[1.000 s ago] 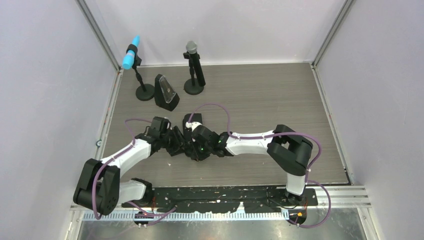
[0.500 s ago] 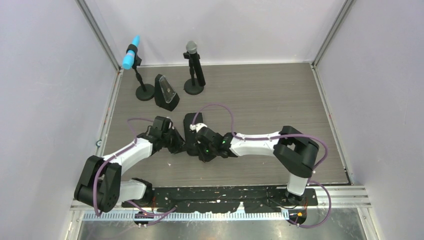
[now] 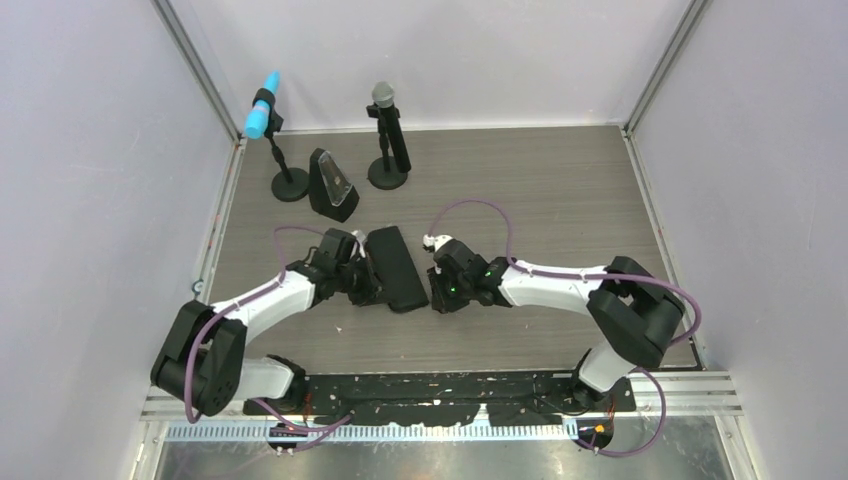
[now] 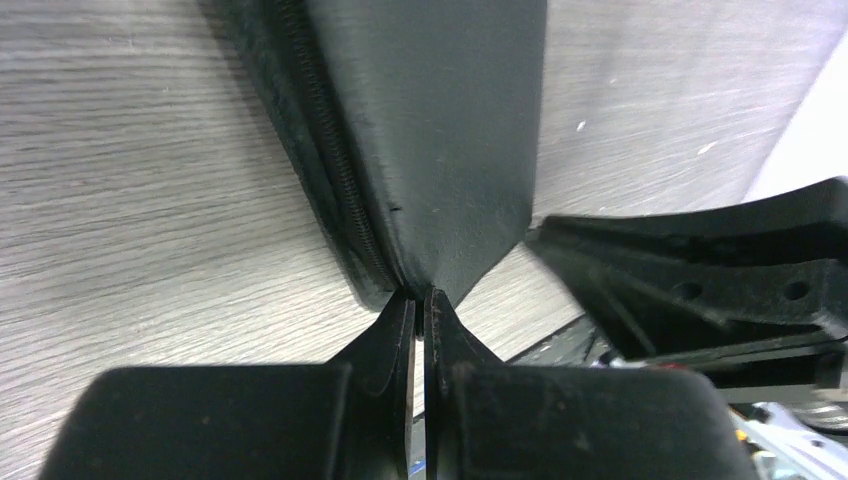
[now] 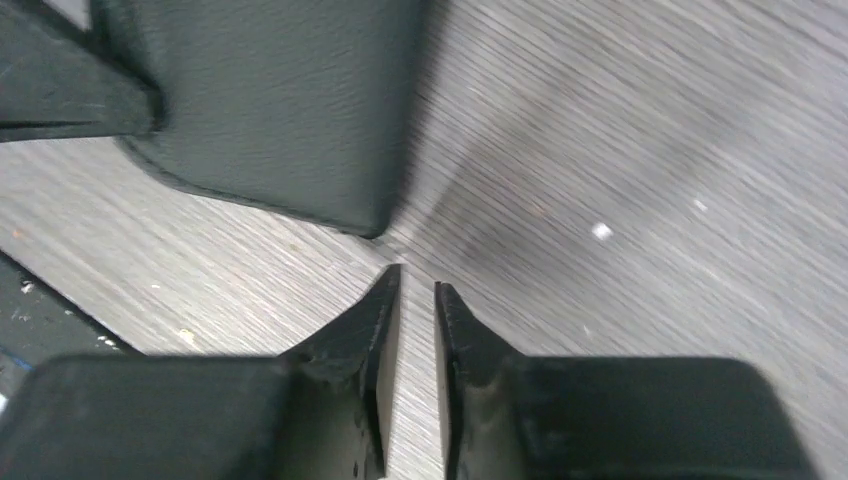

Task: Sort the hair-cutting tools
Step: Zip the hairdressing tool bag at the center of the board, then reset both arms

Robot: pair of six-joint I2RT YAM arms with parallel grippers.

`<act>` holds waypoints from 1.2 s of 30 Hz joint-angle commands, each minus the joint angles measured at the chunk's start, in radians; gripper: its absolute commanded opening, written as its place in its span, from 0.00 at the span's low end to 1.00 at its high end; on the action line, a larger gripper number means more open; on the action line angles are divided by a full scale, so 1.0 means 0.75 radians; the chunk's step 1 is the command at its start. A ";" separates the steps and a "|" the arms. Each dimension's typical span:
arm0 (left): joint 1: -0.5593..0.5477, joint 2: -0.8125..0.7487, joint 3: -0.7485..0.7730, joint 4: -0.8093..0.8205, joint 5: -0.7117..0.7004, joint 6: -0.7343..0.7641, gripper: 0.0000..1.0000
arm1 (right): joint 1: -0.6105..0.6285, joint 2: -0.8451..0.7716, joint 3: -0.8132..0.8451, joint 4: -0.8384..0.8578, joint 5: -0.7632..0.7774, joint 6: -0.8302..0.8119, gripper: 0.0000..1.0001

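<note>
No hair-cutting tools show in any view. A black zippered pouch lies flat on the wood-grain table. My left gripper is shut on the pouch's near corner, beside the zipper seam of the pouch. My right gripper hovers just right of the pouch. Its jaws stand a narrow gap apart with only bare table between them, a short way off the rounded corner of the pouch.
A blue-headed microphone and a grey-headed microphone stand on round black bases at the back left. A black wedge-shaped stand sits between them. Metal-framed walls close in the table on three sides.
The left gripper closed on the pouch's corner. The right gripper parted slightly, let go and drew back to the right, leaving the pouch uncovered.
</note>
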State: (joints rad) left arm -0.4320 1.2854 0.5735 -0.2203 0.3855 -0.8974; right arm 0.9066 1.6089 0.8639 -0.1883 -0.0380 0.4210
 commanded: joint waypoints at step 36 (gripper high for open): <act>-0.380 -1.220 0.300 -0.686 -1.581 0.605 1.00 | -0.063 -2.100 -0.281 -0.527 1.652 -0.223 1.00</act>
State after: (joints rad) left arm -0.7197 0.4641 0.8555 -0.7742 -0.6476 -0.5739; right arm 0.8616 0.0807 0.6777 -0.6220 1.0813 0.3141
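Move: The left fingers are shut at the zip-side near corner of the closed tool bag, whose middle lies about 7 cm ahead and 3 cm right, practically level. The metronome stands some 25 cm ahead and 11 cm left of that hand, the microphone stand about 31 cm straight ahead. From the right hand, poised just off the near-right corner, the bag's middle is roughly 8 cm ahead and 7 cm left. Left hand slides the bag about 7 cm rightward and back, lets go, rises leftward; right opens, rising rightward. ##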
